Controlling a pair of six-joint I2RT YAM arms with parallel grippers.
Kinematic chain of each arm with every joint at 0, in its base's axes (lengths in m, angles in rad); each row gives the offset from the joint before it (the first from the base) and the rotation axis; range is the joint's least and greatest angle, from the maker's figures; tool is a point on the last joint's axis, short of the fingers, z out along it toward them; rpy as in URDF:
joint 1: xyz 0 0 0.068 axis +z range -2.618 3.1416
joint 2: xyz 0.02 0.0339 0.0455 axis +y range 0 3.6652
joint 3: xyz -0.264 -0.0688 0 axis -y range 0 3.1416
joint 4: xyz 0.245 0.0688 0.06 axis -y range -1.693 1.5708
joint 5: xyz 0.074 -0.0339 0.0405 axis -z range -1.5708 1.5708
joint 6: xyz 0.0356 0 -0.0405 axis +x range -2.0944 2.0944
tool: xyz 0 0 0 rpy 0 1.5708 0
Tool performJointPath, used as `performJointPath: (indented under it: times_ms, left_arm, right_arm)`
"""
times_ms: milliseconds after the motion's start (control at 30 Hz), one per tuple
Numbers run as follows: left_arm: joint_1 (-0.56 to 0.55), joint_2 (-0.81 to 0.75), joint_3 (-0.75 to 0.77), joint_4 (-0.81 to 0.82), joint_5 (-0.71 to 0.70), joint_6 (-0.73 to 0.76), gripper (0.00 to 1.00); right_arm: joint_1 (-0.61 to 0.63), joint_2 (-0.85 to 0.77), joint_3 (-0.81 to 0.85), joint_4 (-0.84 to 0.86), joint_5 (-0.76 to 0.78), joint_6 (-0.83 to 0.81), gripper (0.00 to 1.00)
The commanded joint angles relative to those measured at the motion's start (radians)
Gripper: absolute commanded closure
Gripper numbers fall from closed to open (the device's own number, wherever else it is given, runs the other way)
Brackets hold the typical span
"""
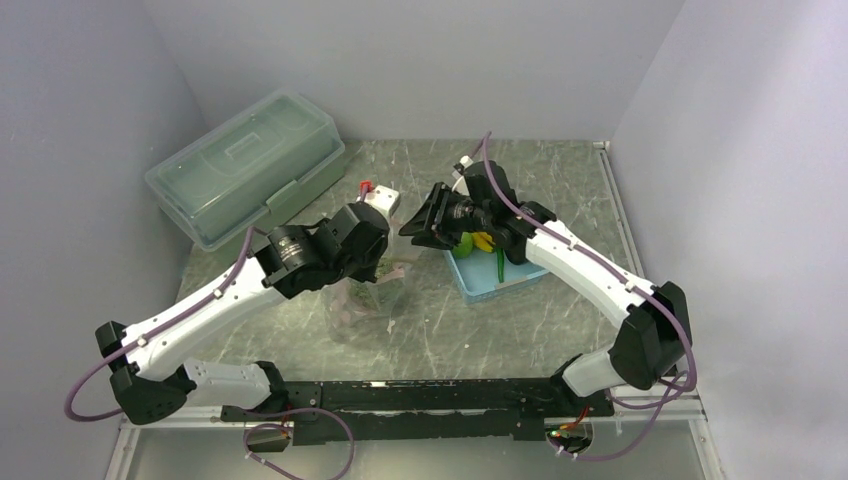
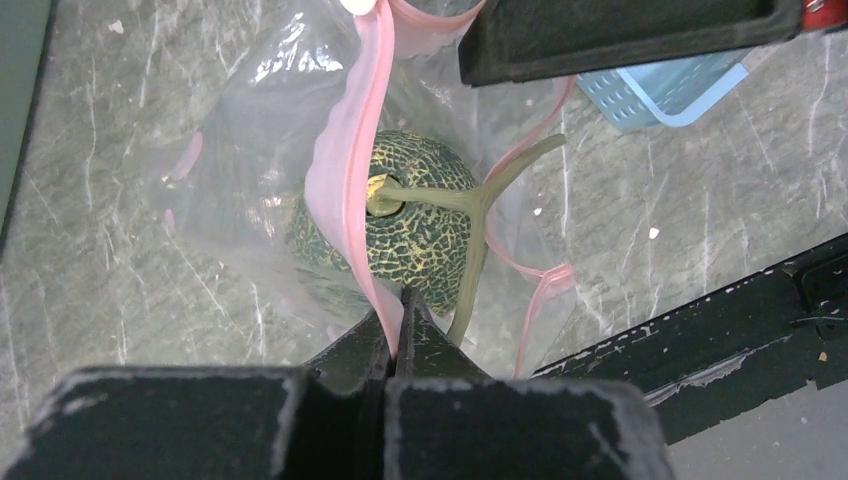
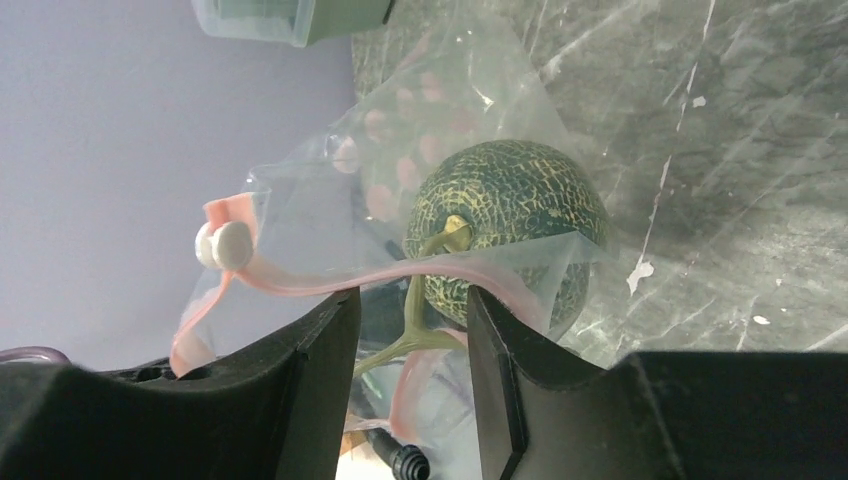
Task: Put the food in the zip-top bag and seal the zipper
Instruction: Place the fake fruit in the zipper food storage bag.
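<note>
The zip-top bag (image 1: 362, 300) lies on the table below my left gripper (image 1: 383, 266). That gripper (image 2: 400, 302) is shut on the pink zipper (image 2: 345, 180) and holds the mouth up and apart. Inside the mouth rests one piece of food, a dull-green netted melon (image 2: 420, 235) with a forked stem. My right gripper (image 3: 412, 295) hovers just over the mouth, open, its fingers (image 3: 320, 345) apart on either side of the stem and gripping nothing. The melon (image 3: 515, 195) shows partly behind the clear film. A white slider (image 3: 225, 243) sits on the zipper (image 3: 330, 278). More food, a bright-green ball (image 1: 465, 243) and a yellow banana (image 1: 484, 240), lies under the right wrist.
A light-blue basket (image 1: 500, 283) holding that food stands right of the bag, partly under the right arm. A large translucent lidded box (image 1: 245, 165) sits at the back left. Walls close in the table on the left, back and right.
</note>
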Motion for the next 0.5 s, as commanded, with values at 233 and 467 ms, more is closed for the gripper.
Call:
performJointPath:
  times_ms: [233,467]
  left_arm:
    - [-0.006,0.017,0.014,-0.001,-0.026,-0.029,1.0]
    - [-0.006,0.027,0.035,-0.013,-0.035,-0.031,1.0]
  right_arm:
    - [0.0,-0.084,0.179,-0.155,0.065,-0.172,0.51]
    - [0.017,-0.109,0.161,-0.295,0.014,-0.389,0.57]
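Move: The right hand is empty and half open over the bag mouth. The nearest food left in the basket is the green cabbage, about 9 cm to its right, 3 ahead and 18 below, with the bananas some 15 cm right, 5 ahead and equally low. The pumpkin is already in the bag, 8 cm left of this hand, 6 back and 18 below. From the left hand, shut on the bag rim, the cabbage is 16 cm right, 9 ahead and 20 below. Upward for the most part, the right hand climbs about 5 cm off the bag mouth and drifts some 2 cm to the right, towards the basket side, easing back slightly at the end. Its wrist turns roughly 15 degrees while the fingers stay half open and empty. The left hand keeps its pinch on the zipper rim and sinks about 1 cm. ##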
